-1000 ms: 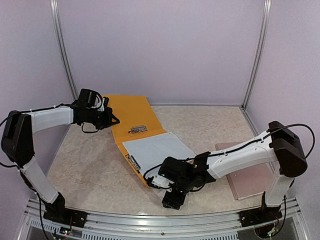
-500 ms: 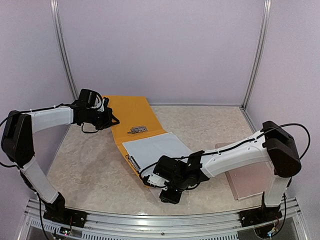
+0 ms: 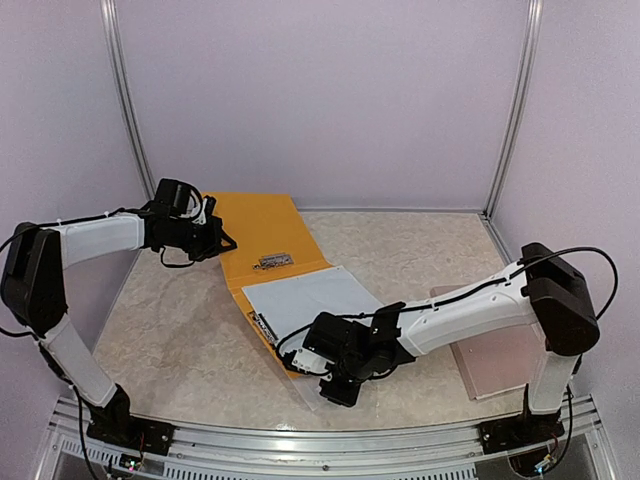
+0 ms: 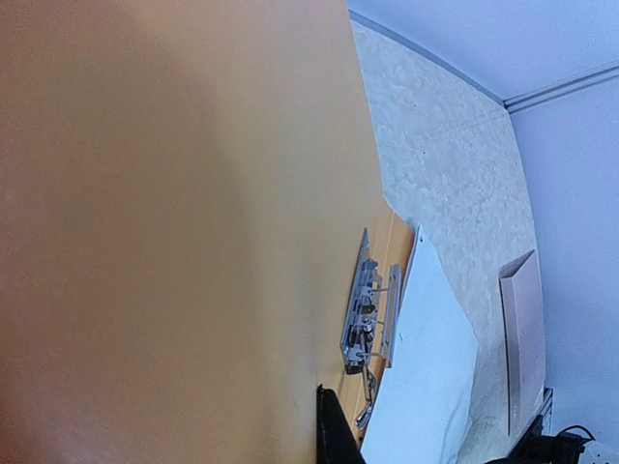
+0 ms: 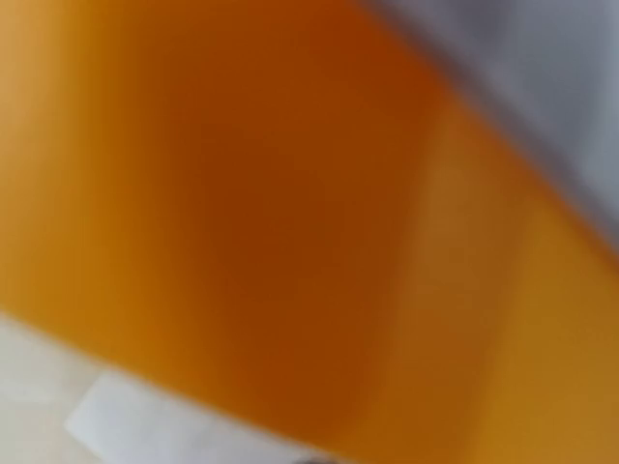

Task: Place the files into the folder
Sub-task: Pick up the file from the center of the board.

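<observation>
The orange-yellow folder (image 3: 262, 222) lies open on the table, its far cover tilted up. My left gripper (image 3: 222, 240) is shut on that cover's left edge. The cover (image 4: 174, 213) fills the left wrist view, with one dark finger (image 4: 331, 430) at its edge. A metal clip (image 3: 273, 260) sits at the fold, also seen close up as the clip (image 4: 366, 309). The files (image 3: 308, 298) show as a white sheet on the folder's near half. My right gripper (image 3: 299, 362) is shut at the folder's near corner. Blurred orange folder (image 5: 242, 213) fills its wrist view.
A pinkish-brown flat board (image 3: 500, 358) lies at the right, partly under my right arm; the board (image 4: 522, 333) also shows in the left wrist view. Grey walls and metal posts close in the marbled table (image 3: 170, 330).
My right gripper has slid left to the folder's near corner and closed from wide open. The left arm and the raised cover have stayed put.
</observation>
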{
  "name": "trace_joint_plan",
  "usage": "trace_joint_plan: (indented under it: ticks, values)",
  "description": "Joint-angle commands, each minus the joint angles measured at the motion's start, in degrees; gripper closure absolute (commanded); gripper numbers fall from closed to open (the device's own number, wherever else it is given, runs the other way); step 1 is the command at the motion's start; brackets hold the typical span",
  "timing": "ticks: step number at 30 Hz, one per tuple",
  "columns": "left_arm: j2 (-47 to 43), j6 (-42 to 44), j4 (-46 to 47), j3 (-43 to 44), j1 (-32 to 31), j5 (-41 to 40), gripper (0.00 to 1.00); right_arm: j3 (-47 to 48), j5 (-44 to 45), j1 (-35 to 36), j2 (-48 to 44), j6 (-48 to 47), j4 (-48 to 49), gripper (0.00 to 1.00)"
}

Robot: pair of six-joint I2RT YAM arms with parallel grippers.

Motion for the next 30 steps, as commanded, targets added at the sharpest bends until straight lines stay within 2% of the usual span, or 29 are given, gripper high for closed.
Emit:
trace_joint_plan:
  ticks: [1, 6, 11, 16, 23, 30]
  values:
    - [-1.72, 1.07, -1.10, -0.70, 0.66, 0.88, 1.00, -0.19, -1.96, 2.47, -0.15, -1.93, -3.91, 0.95]
    - [-1.79, 1.07, -1.09, -0.70, 1.15, 0.59, 1.00, 1.89, -1.28, 3.24, -1.03, -2.50, -4.05, 0.62]
    - [-1.78, 1.14, -1.08, -0.79, 1.56, 0.66, 1.00, 4.12, -0.47, 3.29, 0.56, -3.99, -3.76, 0.42]
    - [-1.39, 1.56, -1.57, -0.63, 1.98, 0.44, 1.00, 6.76, 0.53, 3.47, 1.96, -4.86, -2.72, 0.31]
    - [-1.23, 1.77, -1.96, -0.61, 2.28, 0.66, 1.00, 8.32, -1.95, 3.51, 4.71, -6.50, -3.54, 0.23]
    - [-1.51, 1.60, -2.00, -0.66, 2.32, 1.04, 1.00, 8.00, -3.26, 3.26, 6.02, -8.05, -5.07, 0.25]
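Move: The right hand, fingers shut and just above the table, has the exposed near corner of the file (the white sheet under the orange folder) about 4 cm to its left, 2 cm back and 1 cm below. The white sheet lying on the folder is centred some 19 cm ahead and 6 cm left; the spine clip is about 19 cm ahead and 18 cm left. From the left hand, the file corner lies roughly 31 cm back, 25 cm right and 14 cm down. The right hand opens its fingers wide while backing about 2 cm away from the orange folder, then goes some 3 cm left towards the file's near corner in a low hop of about 2 cm, sinking again to bring the spread fingers over the file's edge as the wrist turns about 10 degrees counter-clockwise. The left hand keeps its shut grip on the raised orange cover and eases it a little over 1 cm to the left. ##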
